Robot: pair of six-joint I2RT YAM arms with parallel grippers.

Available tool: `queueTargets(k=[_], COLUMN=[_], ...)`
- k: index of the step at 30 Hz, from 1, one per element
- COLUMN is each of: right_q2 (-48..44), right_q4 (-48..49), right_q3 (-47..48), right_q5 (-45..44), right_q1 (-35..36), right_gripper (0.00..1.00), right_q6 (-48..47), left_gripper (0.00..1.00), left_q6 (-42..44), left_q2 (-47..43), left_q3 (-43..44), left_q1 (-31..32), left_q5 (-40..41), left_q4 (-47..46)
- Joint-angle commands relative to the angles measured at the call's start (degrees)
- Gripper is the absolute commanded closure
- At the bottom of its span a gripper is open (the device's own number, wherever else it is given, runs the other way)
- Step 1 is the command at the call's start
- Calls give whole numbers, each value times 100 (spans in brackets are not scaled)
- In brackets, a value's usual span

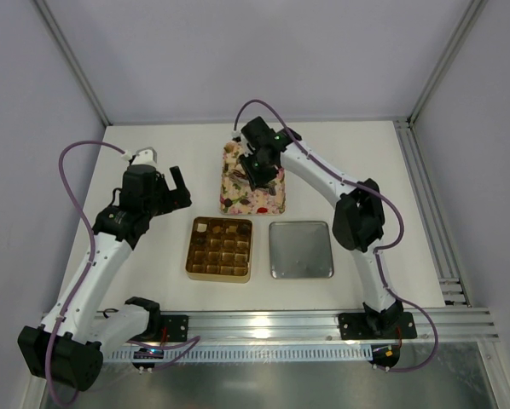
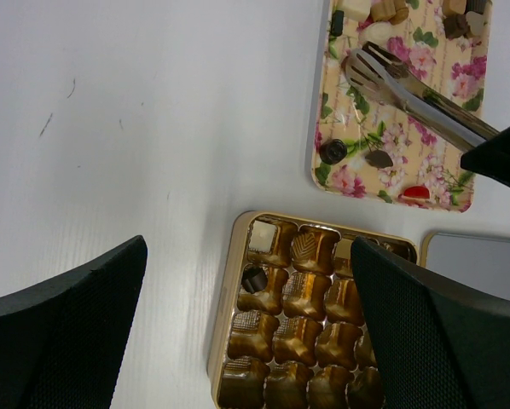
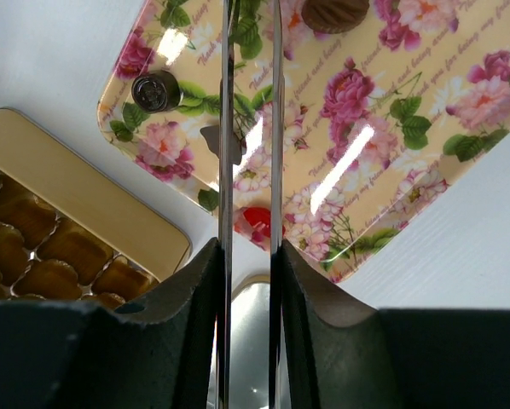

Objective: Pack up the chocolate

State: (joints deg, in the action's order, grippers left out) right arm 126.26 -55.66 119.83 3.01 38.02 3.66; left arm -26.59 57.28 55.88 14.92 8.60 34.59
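Chocolate pieces lie on the pink flowered tray (image 1: 253,181): a dark round one (image 2: 333,151), a brown one (image 2: 379,158), a red one (image 2: 415,192) and several at the far end (image 2: 370,10). The gold box (image 1: 219,249) holds a white piece (image 2: 263,236) and a dark piece (image 2: 254,279). My right gripper (image 1: 257,166) is shut on metal tongs (image 2: 408,89) over the tray; the tong arms (image 3: 225,128) stand slightly apart. The tong tips look empty. My left gripper (image 1: 174,187) is open and empty, above the bare table, left of the box and behind it.
A silver lid (image 1: 301,250) lies right of the gold box. In the right wrist view the dark round piece (image 3: 155,90), the red piece (image 3: 257,223) and the box corner (image 3: 84,204) show. White table surrounds them.
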Motion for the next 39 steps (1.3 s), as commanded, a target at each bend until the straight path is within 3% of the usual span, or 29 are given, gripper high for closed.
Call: queueTargets(k=[1, 12, 18, 27, 33, 39], right_q2=[-803, -1603, -2245, -3493, -3442, -3169], right_q4=[-15, 55, 99, 424, 459, 451], right_q3=[-73, -645, -1434, -2815, -2948, -2904], right_q5=[-90, 33, 121, 174, 43, -115], right_q1=[-23, -23, 135, 1117, 1848, 2122], right_gripper=[69, 69, 69, 69, 69, 69], right_q6=[266, 442, 513, 864, 1154, 1225], left_gripper=[0, 0, 0, 0, 0, 0], left_q6=[-4, 5, 5, 5, 5, -4], left_q2=[-76, -103, -111, -111, -111, -129], left_q3=[28, 28, 28, 29, 28, 28], left_q1=[2, -6, -6, -6, -6, 2], left_q5=[89, 72, 80, 72, 63, 63], left_q4=[-40, -40, -40, -49, -40, -40])
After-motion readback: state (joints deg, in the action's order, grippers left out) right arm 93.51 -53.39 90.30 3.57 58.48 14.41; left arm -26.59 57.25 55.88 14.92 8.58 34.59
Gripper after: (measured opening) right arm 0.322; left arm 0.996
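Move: The right hand grips metal tongs whose tips reach roughly 10 cm to its left, low over the flowered tray. The chocolate box it is going to has its middle about 16 cm back and 11 cm left, some 9 cm below; the silver tray lies about 16 cm back and 12 cm right, the round dark chocolate level and 9 cm left. From the idle left hand the box is about 6 cm back, 10 cm right and 19 cm down. With the grip on the tongs kept and a brown chocolate between their tips, the right hand first rises about 7 cm from the flowered tray while easing a little back and right. It then sweeps back towards its base, about 20 cm in all, swinging slightly left near the end with a turn of some 10 degrees counter-clockwise and slowing as the tongs come over the box's second row, beside the dark chocolate there. ##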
